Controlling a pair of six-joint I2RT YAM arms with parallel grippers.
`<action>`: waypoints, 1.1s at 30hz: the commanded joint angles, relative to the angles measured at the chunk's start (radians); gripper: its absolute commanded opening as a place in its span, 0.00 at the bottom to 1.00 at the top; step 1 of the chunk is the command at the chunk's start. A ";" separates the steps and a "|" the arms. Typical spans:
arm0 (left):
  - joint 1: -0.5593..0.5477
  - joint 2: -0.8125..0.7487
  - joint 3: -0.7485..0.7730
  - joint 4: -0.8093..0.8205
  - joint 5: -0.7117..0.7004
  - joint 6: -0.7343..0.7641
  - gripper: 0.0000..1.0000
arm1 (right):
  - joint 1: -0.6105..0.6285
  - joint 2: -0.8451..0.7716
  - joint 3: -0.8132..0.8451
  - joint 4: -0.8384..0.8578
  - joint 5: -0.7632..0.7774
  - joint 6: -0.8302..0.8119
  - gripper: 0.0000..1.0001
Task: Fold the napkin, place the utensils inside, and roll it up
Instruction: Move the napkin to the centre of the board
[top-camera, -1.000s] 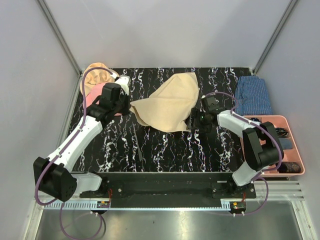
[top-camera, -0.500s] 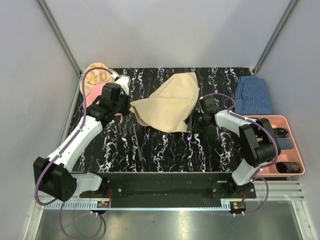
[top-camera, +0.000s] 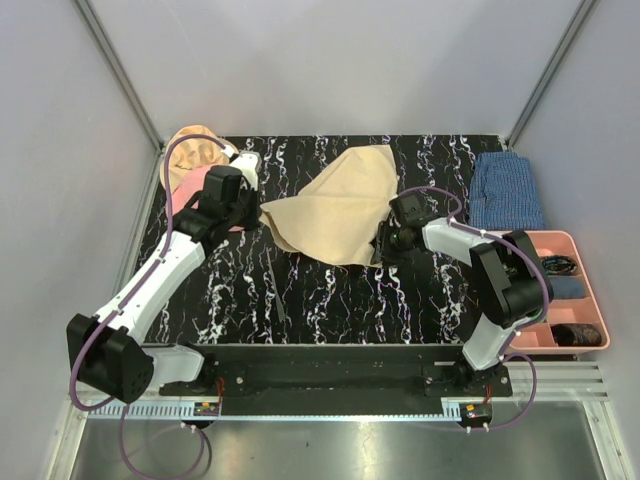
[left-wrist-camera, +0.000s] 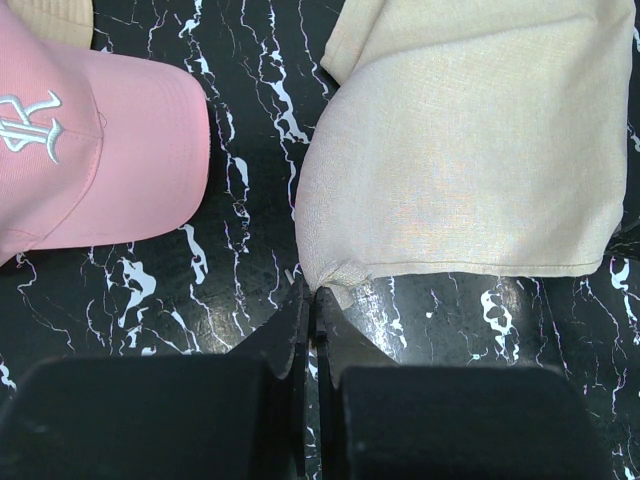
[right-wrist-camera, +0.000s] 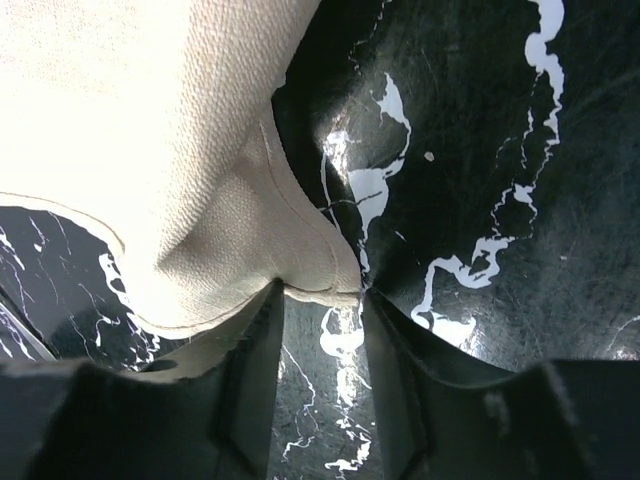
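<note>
The beige napkin lies crumpled on the black marbled table, spread up toward the back. My left gripper is shut on its left corner; in the left wrist view the cloth bunches right at the pinched tips. My right gripper is at the napkin's lower right corner. In the right wrist view its jaws stand partly apart, with the hemmed corner lying across the gap between the tips. A thin dark stick, possibly one of the utensils, lies in front of the napkin, hard to make out.
A pink cap lies just left of the left gripper, with a tan hat behind it. A blue checked cloth is at the back right. A pink tray holding dark items stands at the right edge.
The right gripper has slid left onto the napkin's lower right corner, and its jaws have narrowed around it. The left arm and its grip have not moved.
</note>
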 joint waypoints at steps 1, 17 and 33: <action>0.003 -0.022 0.046 0.013 0.012 0.007 0.00 | 0.013 0.034 0.031 -0.020 0.015 -0.005 0.41; 0.005 -0.031 0.044 0.018 -0.019 0.010 0.00 | 0.014 -0.074 0.063 -0.042 0.086 -0.048 0.00; 0.005 -0.189 0.259 0.050 -0.002 -0.021 0.00 | 0.016 -0.532 0.304 -0.140 0.422 -0.238 0.00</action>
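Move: The napkin's near right corner lies between the right gripper's half-open fingers, level with the hand point and about 1 cm below it. The napkin's middle is some 12 cm ahead of that hand and 6 cm left, and the metal utensil 20 cm left and 6 cm back. For the left gripper, already holding the napkin's left corner aloft, that near right corner is 24 cm right, 3 cm back and 20 cm down. Keep the right gripper low and shut its half-open fingers on the napkin's near right corner, then lift quickly about 20 cm off the board, drifting slightly forward and right while the fingertips tilt up and outward some 35 degrees. Keep the left gripper's pinch on its own corner and, just after the right starts up, raise it straight up as well, tilting its fingertips up a little. ##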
